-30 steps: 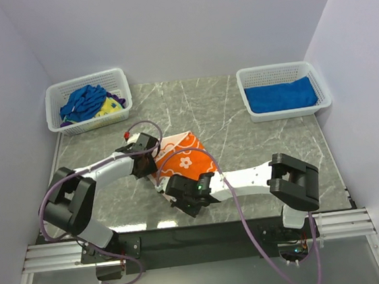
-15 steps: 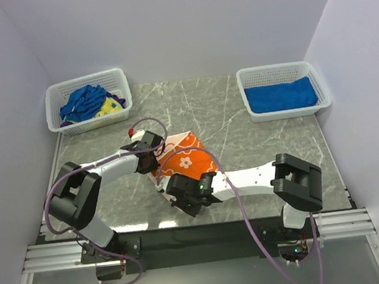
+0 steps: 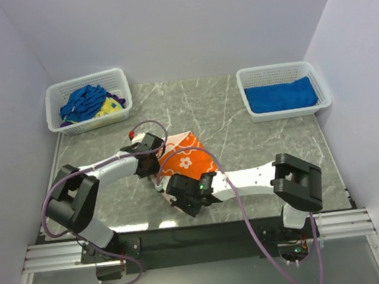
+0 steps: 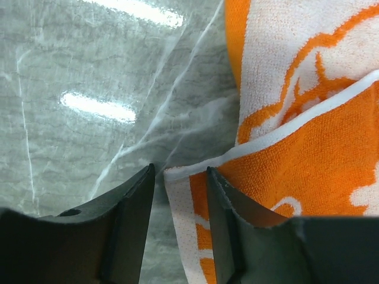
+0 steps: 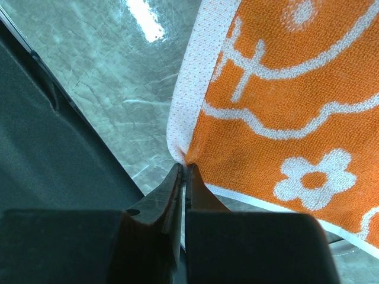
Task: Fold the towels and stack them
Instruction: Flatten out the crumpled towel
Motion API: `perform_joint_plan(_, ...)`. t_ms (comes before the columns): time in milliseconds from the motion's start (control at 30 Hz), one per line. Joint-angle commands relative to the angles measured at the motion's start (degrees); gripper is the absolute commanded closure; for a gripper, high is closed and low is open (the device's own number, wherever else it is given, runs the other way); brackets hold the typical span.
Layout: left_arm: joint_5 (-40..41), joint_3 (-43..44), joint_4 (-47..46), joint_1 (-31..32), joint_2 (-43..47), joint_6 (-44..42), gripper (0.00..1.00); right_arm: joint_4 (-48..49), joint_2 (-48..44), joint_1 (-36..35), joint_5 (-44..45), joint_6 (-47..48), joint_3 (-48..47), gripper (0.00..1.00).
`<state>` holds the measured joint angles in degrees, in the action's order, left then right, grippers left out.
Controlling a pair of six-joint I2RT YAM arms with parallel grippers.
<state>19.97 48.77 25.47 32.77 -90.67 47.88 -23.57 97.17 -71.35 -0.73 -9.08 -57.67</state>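
Observation:
An orange towel [image 3: 185,154] with white flower outlines lies partly folded on the marble table. In the left wrist view my left gripper [image 4: 180,171] stands open, with the white-hemmed corner of the orange towel [image 4: 308,154] between its fingers and a gap on each side. It sits at the towel's left edge in the top view, left gripper [image 3: 153,167]. My right gripper [image 5: 186,167] is shut on the near corner of the orange towel [image 5: 284,89]; in the top view the right gripper [image 3: 169,187] is at the towel's front-left corner.
A white mesh basket [image 3: 85,80] at the back left holds a crumpled blue towel [image 3: 83,101] and a yellow one [image 3: 109,108]. Another basket [image 3: 273,69] at the back right holds a folded blue towel [image 3: 281,95]. The table's dark front edge [image 5: 53,154] runs close beside my right gripper.
My left gripper has barely moved at the towel's left edge, and straddles the hem. The right gripper has kept its pinch and stayed in place.

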Motion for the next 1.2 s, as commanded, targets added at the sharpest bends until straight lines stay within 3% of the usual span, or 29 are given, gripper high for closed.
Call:
perform_joint_plan(0,-2.8,-2.5,5.6,0.2,-1.7,0.6,0.55,1.0,-2.3,0.2,-0.3,0.0,-0.1,1.0)
perform_joint_plan(300,-4.9,-1.8,4.6,1.1,-7.9,0.9,0.73,1.6,-3.6,0.2,-0.3,-0.3,0.9,1.0)
perform_joint_plan(367,-5.3,-2.2,4.3,1.4,-8.0,1.0,0.84,1.7,-3.6,0.2,-0.3,-0.4,1.0,1.0)
perform_joint_plan(400,-5.3,-2.3,4.4,1.6,-8.0,1.3,0.96,1.9,-3.7,0.3,-0.3,-0.4,1.1,1.0)
perform_joint_plan(433,-5.0,-2.2,4.6,1.7,-7.9,1.3,0.99,2.0,-3.6,0.2,-0.3,-0.5,1.0,1.0)
perform_joint_plan(600,-1.8,0.5,9.4,1.7,-3.0,0.7,0.99,1.6,-5.5,0.8,1.8,-0.7,1.2,1.0)
perform_joint_plan(733,5.0,10.4,16.8,1.3,1.9,-0.2,0.99,-0.2,-9.0,3.7,3.7,-0.4,0.5,1.0)
perform_joint_plan(1000,9.4,32.7,21.5,-1.6,9.1,-5.9,0.99,-7.8,-18.8,19.1,4.9,4.0,-8.0,1.0)
perform_joint_plan(1167,8.3,42.9,16.8,-2.5,11.4,-9.5,0.99,-11.6,-21.0,27.1,6.5,7.7,-17.7,1.0)
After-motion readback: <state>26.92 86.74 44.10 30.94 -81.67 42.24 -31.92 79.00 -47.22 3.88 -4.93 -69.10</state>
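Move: The free end of the towel's pale hem, the corner the left hand is about to pinch, lies between its open fingers, about 1 cm to the right and 1 cm below. The pink flap of the towel is some 8 cm ahead of the left hand and 8 cm to its right; the basket of crumpled towels is about 24 cm ahead and 21 cm to its left. From the right hand, already gripping the neighbouring corner, the free corner is roughly 18 cm ahead and 12 cm left. Nearly in place at first, the left hand eases down a touch and closes its fingers on the towel's free corner. Then both hands sweep up and forward with their corners pinched: the left mostly straight up, some 26 cm, its fingertips tilting outward; the right about as far forward as up, drifting right and turning clockwise. ##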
